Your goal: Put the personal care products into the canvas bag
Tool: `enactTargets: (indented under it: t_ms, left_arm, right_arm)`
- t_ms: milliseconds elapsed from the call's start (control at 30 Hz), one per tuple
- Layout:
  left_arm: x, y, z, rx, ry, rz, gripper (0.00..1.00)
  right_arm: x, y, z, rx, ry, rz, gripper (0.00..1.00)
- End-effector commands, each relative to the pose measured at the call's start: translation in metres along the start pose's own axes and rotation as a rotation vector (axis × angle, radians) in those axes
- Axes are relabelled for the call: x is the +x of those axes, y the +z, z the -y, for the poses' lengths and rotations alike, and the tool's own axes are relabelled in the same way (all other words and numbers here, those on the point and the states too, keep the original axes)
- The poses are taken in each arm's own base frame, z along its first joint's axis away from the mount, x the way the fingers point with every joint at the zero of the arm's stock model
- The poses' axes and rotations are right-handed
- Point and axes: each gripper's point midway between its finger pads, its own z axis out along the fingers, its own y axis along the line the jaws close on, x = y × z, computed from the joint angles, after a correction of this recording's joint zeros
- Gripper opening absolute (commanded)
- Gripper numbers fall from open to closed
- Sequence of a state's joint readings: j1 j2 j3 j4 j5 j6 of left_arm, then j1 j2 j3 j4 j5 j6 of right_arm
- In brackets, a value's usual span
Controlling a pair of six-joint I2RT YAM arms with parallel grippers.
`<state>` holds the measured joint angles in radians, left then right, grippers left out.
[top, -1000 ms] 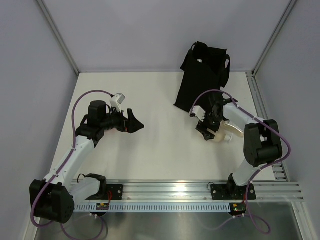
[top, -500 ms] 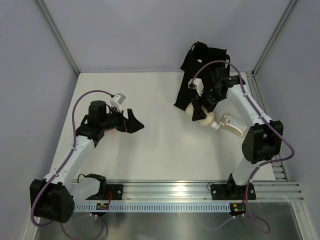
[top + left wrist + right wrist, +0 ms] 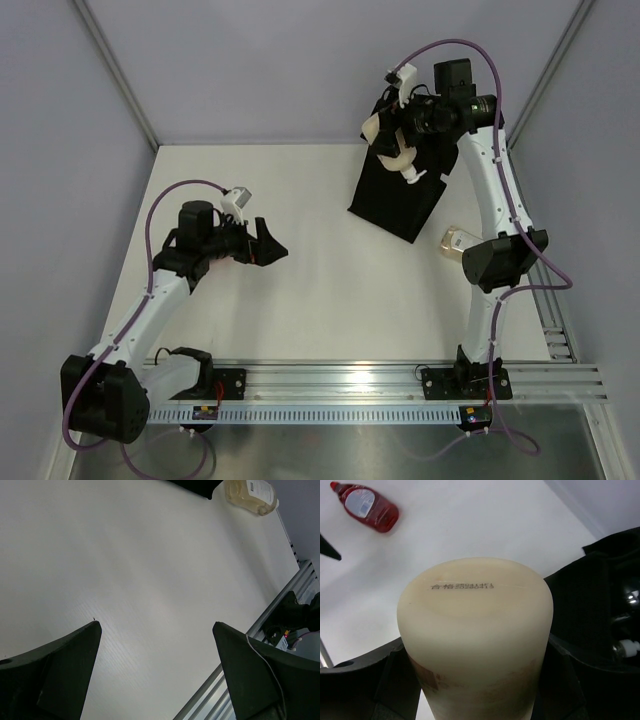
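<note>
My right gripper is shut on a beige bottle and holds it high at the front left of the open top of the black canvas bag. In the right wrist view the beige bottle's base fills the middle between my fingers, with the canvas bag's mouth to the right and a white cap inside it. A clear bottle of yellowish liquid lies on the table right of the bag. A red bottle lies on the table. My left gripper hovers open and empty at the left.
The left wrist view shows bare white tabletop between my open left gripper, the clear bottle far off and the metal rail at the near edge. Grey walls close in the table.
My right arm has lifted the beige bottle from the table at the right up and back toward the bag's mouth. The left arm has not moved.
</note>
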<state>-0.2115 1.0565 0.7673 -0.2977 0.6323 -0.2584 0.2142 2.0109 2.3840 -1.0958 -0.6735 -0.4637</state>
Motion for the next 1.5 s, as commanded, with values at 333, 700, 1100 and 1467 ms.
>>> enactTargets:
  t_ms: [333,700,1100,1467]
  left_arm:
    - [-0.002,0.007,-0.012,-0.035,0.03,-0.003,0.99]
    - [0.0,0.009,-0.015,-0.044,0.029,-0.01,0.99]
    - [-0.001,0.007,-0.018,-0.066,0.033,-0.008,0.99]
    - [-0.004,0.006,-0.016,-0.067,0.036,0.001,0.99]
  right_arm:
    - [-0.161,-0.092,0.084,0.4,-0.057,0.586,0.0]
    - [-0.172,-0.116,0.148,0.625,-0.076,0.698,0.0]
    - [-0.038,-0.008,0.166,0.449,0.177,0.382,0.0]
    - [0.064,0.042,0.108,0.174,0.378,0.167,0.03]
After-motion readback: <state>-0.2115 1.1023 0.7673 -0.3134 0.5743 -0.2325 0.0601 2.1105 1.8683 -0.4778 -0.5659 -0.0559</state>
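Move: The right hand holds the lotion bottle high beside the bag. The mouth of the canvas bag lies about 12 cm ahead of this hand, 9 cm to its right and 5 cm lower. A white-capped bottle already in the bag is roughly 9 cm ahead, 3 cm right and 8 cm below; the clear bottle on the table is some 9 cm back, 22 cm right and 29 cm below. From the left hand, the bag's mouth is about 31 cm ahead, 44 cm right and 9 cm higher. Forward, right and up in an arc, the right hand carries the lotion bottle over the bag's mouth, climbing about 12 cm, then plunges nearly 30 cm down into the bag, drawing back some 7 cm as it sinks. The wrist turns clockwise about 30 degrees on the way and tips down late; the fingers keep their grip. The open left hand eases down 2 cm. ##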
